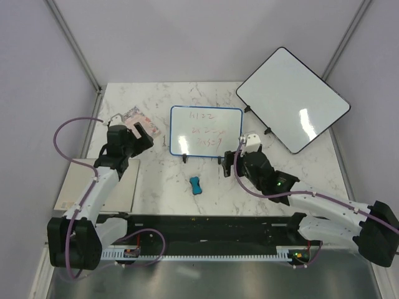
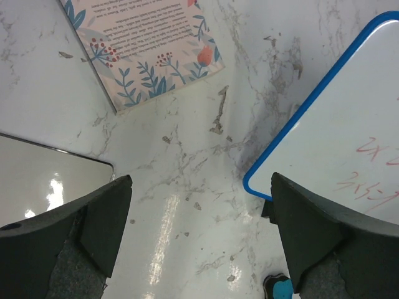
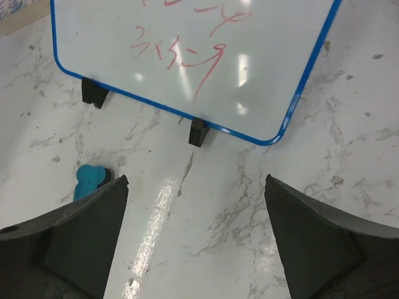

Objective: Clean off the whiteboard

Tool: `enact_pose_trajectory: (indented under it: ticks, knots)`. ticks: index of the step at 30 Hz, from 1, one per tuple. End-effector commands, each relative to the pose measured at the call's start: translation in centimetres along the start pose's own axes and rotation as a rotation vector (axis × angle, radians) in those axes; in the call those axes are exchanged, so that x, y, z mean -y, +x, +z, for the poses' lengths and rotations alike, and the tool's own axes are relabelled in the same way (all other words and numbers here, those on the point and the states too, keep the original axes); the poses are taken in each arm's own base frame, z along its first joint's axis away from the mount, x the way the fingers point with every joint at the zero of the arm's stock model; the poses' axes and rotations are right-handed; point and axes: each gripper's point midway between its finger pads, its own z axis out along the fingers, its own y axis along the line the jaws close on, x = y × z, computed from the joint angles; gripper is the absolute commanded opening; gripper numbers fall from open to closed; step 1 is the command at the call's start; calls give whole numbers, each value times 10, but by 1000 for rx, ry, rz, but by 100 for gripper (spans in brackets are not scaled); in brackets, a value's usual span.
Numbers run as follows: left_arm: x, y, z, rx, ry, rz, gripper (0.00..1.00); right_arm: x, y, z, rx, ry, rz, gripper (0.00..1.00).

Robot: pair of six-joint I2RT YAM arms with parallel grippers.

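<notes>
The whiteboard (image 1: 206, 131), white with a thin blue frame and black feet, stands at the table's middle with faint red writing on it. Its corner shows in the left wrist view (image 2: 349, 124), and its lower part with both feet in the right wrist view (image 3: 187, 50). A small blue eraser (image 1: 197, 185) lies in front of it, also seen as the eraser (image 2: 280, 288) and the eraser (image 3: 89, 179). My left gripper (image 1: 138, 134) hovers left of the board, open and empty (image 2: 201, 187). My right gripper (image 1: 232, 161) hangs by the board's lower right corner, open and empty (image 3: 196, 187).
A larger dark-framed white board (image 1: 293, 99) leans at the back right. A floral printed card (image 1: 140, 121) lies at the back left, seen too as the card (image 2: 143, 43). A pale flat slab (image 1: 93, 184) lies under the left arm. Enclosure walls ring the table.
</notes>
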Motion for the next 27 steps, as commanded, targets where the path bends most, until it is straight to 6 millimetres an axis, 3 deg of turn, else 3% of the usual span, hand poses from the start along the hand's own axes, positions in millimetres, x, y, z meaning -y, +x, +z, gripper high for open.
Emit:
enact_pose_trajectory:
  ticks: [1, 2, 3, 4, 5, 6, 8, 9, 10, 11, 12, 14, 15, 21, 27]
  knots:
    - [22, -6, -13, 14, 102, -77, 99, -29, 1, 3, -40, -11, -4, 98]
    - [23, -4, -12, 5, 108, -76, 99, -42, -3, 4, -43, -38, -2, 98]
    - [23, -1, -11, -9, 110, -78, 99, -50, 12, 10, -98, -43, -32, 98]
    - [20, 7, -10, -47, 94, -80, 99, -59, 15, 13, -119, -51, -35, 98]
    - [17, 9, -9, -65, 73, -99, 99, -74, 6, 16, -120, -77, -26, 98]
    - [18, 9, -8, -75, 66, -105, 99, -84, 25, 22, -179, -76, -70, 98]
    - [15, 20, -5, -135, 46, -102, 99, -107, 17, 27, -186, -99, -85, 98]
    - [16, 21, -5, -143, 47, -101, 99, -115, 36, 31, -239, -99, -126, 97]
    - [15, 23, -4, -156, 45, -100, 99, -120, 40, 33, -262, -102, -137, 92]
    - [13, 28, -2, -175, 36, -100, 99, -134, 31, 36, -264, -117, -134, 90]
    - [11, 32, -1, -189, 31, -97, 99, -134, 52, 38, -342, -101, -159, 87]
    - [10, 38, 0, -217, 28, -97, 99, -146, 53, 41, -370, -106, -160, 81]
    - [10, 43, 2, -239, 29, -94, 99, -147, 66, 42, -398, -92, -178, 76]
    - [7, 59, 4, -303, 26, -89, 99, -149, 87, 40, -451, -65, -181, 70]
    - [6, 61, 2, -306, 29, -83, 99, -148, 104, 46, -488, -37, -181, 66]
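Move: The bone-shaped blue eraser lies about 14 cm to the left of my right hand, some 3 cm nearer the base and 13 cm below. The blue-rimmed whiteboard's middle is roughly 17 cm ahead and 9 cm left of that hand, about 11 cm lower; its left black stand is about 7 cm ahead and 18 cm left, its right one 7 cm ahead and 6 cm left. From my left hand the eraser is some 18 cm right, 14 cm back and 12 cm down. I sweep my right hand about 15 cm left in front of the whiteboard towards the eraser, then sink and draw back, ending 8 cm lower, while the wrist tips steeply down and swings left and the wide-open fingers narrow by about a third, without touching it. My empty left hand rises slightly, then sinks about 5 cm net, easing back and right, its fingers tipping down. ##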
